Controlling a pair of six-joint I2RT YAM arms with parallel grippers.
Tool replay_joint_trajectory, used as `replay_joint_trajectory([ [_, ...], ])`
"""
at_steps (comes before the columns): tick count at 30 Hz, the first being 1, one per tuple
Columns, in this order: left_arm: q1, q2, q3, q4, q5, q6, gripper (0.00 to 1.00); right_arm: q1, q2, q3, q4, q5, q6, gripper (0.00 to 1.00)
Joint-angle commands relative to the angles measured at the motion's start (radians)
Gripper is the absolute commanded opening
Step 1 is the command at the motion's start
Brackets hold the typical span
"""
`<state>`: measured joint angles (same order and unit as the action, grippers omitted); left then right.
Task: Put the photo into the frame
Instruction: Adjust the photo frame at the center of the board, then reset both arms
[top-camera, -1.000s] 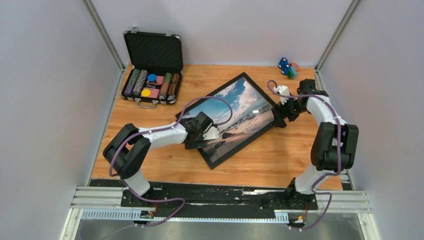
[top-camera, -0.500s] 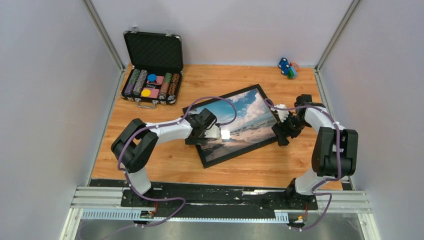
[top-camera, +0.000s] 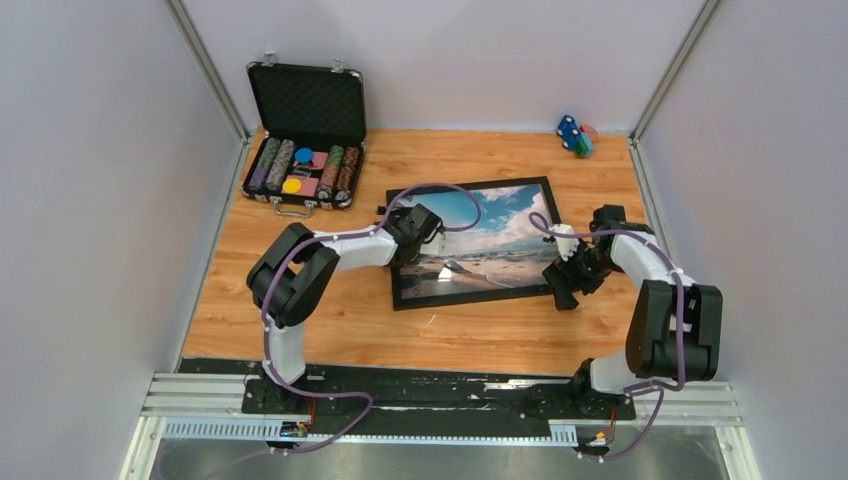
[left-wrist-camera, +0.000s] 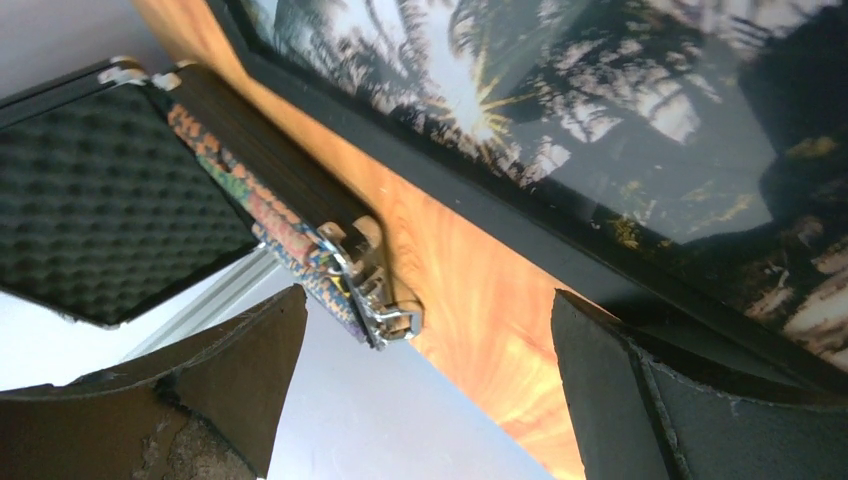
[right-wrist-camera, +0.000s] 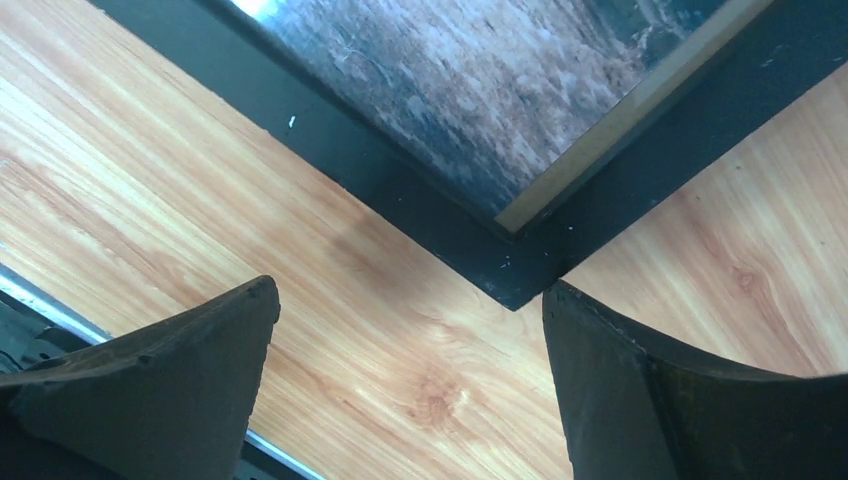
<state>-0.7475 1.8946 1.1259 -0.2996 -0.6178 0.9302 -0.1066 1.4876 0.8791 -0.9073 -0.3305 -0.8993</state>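
Note:
The black-edged frame (top-camera: 470, 297) lies flat in the middle of the table, nearly square to its front edge. The beach photo (top-camera: 480, 235) shows inside it, behind the pane. My left gripper (top-camera: 400, 218) sits at the frame's far left corner, open; in its wrist view the left gripper (left-wrist-camera: 428, 320) has part of the chip case, table and wall between its fingers, with the frame's edge (left-wrist-camera: 480, 215) just beyond the right finger. My right gripper (top-camera: 560, 290) hovers at the near right corner, open. In the right wrist view the frame's corner (right-wrist-camera: 515, 290) lies by the right finger of the right gripper (right-wrist-camera: 410, 300), ungripped.
An open black chip case (top-camera: 305, 130) stands at the back left, close to my left gripper (left-wrist-camera: 110, 190). Small coloured toy blocks (top-camera: 575, 137) lie at the back right. Grey walls close in the table on three sides.
The frame has turned from a diagonal lie to almost square with the table's front edge. Both arms swung with it: the left gripper to its far left corner, the right to its near right corner.

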Motion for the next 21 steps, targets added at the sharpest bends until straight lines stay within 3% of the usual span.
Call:
replay_joint_trajectory([
  [1,0.021,0.072,0.063,0.244,0.074,-0.058,1.0,0.035,-0.11,0.001,0.027,-0.165,0.099,1.0],
  [6,0.071,-0.009,0.048,0.225,0.072,-0.128,1.0,0.011,-0.22,0.006,0.106,-0.106,0.268,1.0],
  [11,0.109,-0.194,-0.032,0.175,0.114,-0.226,1.0,-0.059,-0.294,0.006,0.195,-0.053,0.419,1.0],
  [21,0.257,-0.631,-0.128,0.024,0.341,-0.527,1.0,-0.225,-0.456,0.001,0.302,-0.031,0.636,1.0],
])
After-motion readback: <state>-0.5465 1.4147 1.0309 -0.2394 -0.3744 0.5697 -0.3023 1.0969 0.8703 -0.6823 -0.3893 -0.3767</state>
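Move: Beside the photo frame's left rail, the left hand has the frame's middle about 20 cm to its right, 2 cm back and 3 cm below; the open chip case is roughly 15 cm ahead and 20 cm left. The right hand is at the frame's near right corner, the frame's middle some 12 cm ahead, 21 cm left and 3 cm below, and the toy car about 37 cm ahead and 3 cm right. Nudging the left rail forward with its right-hand finger, the left hand goes on about 4 cm, then comes away: up some 12 cm, left and a little back, rolling left side down. Meanwhile the right hand lifts clear of the near right corner, up about 10 cm and forward 5, then drifts right, turning clockwise and tilting its fingertips forward. Both stay open. ##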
